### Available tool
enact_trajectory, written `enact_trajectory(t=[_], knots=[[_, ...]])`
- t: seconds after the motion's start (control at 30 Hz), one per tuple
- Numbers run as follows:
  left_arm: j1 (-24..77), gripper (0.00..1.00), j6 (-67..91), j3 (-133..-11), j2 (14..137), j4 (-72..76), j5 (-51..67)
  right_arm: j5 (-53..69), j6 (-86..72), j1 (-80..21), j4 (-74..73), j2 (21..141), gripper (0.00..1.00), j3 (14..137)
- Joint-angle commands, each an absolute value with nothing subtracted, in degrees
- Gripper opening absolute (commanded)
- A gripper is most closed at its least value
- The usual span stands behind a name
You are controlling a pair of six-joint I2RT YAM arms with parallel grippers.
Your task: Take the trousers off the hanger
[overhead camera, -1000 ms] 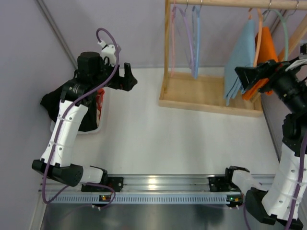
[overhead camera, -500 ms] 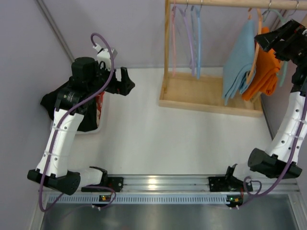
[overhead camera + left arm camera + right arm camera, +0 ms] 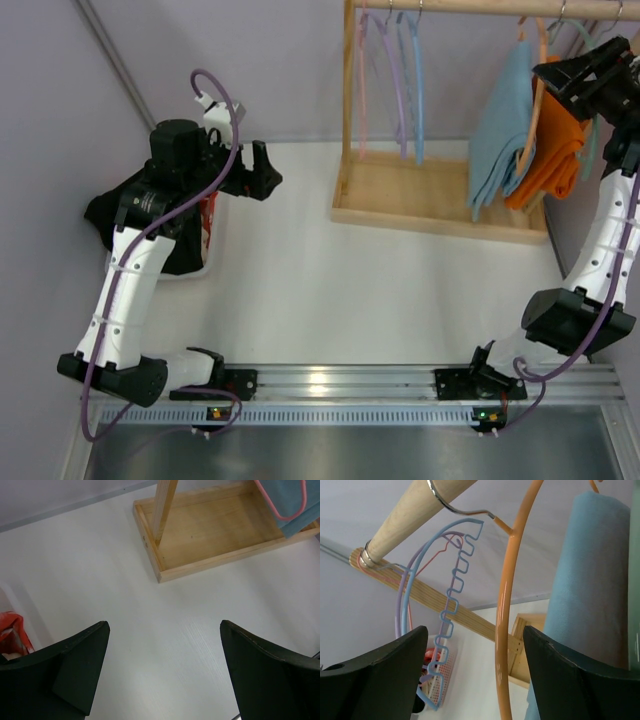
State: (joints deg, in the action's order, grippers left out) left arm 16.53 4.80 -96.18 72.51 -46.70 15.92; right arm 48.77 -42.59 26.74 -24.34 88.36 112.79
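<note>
The light blue trousers (image 3: 503,130) hang folded over the thin orange hanger (image 3: 537,85) on the wooden rail at the upper right. My right gripper (image 3: 572,78) is up beside the top of that hanger. In the right wrist view the hanger's rod (image 3: 504,620) runs between the open fingers of the right gripper (image 3: 475,630), nearer the right one and touching neither. The trousers (image 3: 590,580) hang just beyond the right finger. My left gripper (image 3: 268,168) hovers open over the table at the left; the left wrist view shows nothing between its fingers (image 3: 165,625).
A wooden rack with a tray base (image 3: 430,200) stands at the back right. Its rail (image 3: 480,6) carries pink, purple and blue hangers (image 3: 400,80), a mint-green hanger (image 3: 597,60) and a bright orange garment (image 3: 555,140). A white basket with black cloth (image 3: 190,240) sits far left.
My right arm has moved from in front of the hanging garments to the top of the orange hanger by the rail. The left arm has barely moved.
</note>
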Motion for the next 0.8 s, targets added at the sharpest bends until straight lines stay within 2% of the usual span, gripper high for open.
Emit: enact_trajectory(t=[0.0, 0.43, 0.6, 0.77], knots=[[16.3, 0.98, 4.7, -96.3, 72.7, -44.5, 17.7, 50.6, -45.4, 25.9, -17.8, 88.9, 0.77, 112.9], [16.3, 0.98, 4.5, -96.9, 74.8, -44.5, 20.2, 51.6, -49.7, 21.9, -12.0, 93.4, 0.68, 111.8], [16.2, 0.98, 4.9, -96.5, 75.3, -44.6, 21.1, 54.1, -55.8, 21.9, -4.5, 94.8, 0.52, 111.1], [15.8, 0.98, 5.3, -97.2, 75.9, -44.5, 21.4, 55.6, -61.5, 21.6, 1.5, 95.5, 0.29, 110.8]])
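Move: The peach hanger's near arm runs between the right hand's open fingers, about 5 cm ahead of the hand point, 3 cm left and roughly level. The blue trousers' middle is some 9 cm ahead, 4 cm left and 15 cm below; the orange trousers hang about 8 cm ahead, 4 cm right and 18 cm lower. From the left hand that hanger arm is roughly 14 cm ahead, 46 cm right and 11 cm higher. The right hand pushes forward and left about 5 cm onto the peach hanger's near arm, fingers closing partway around it. ##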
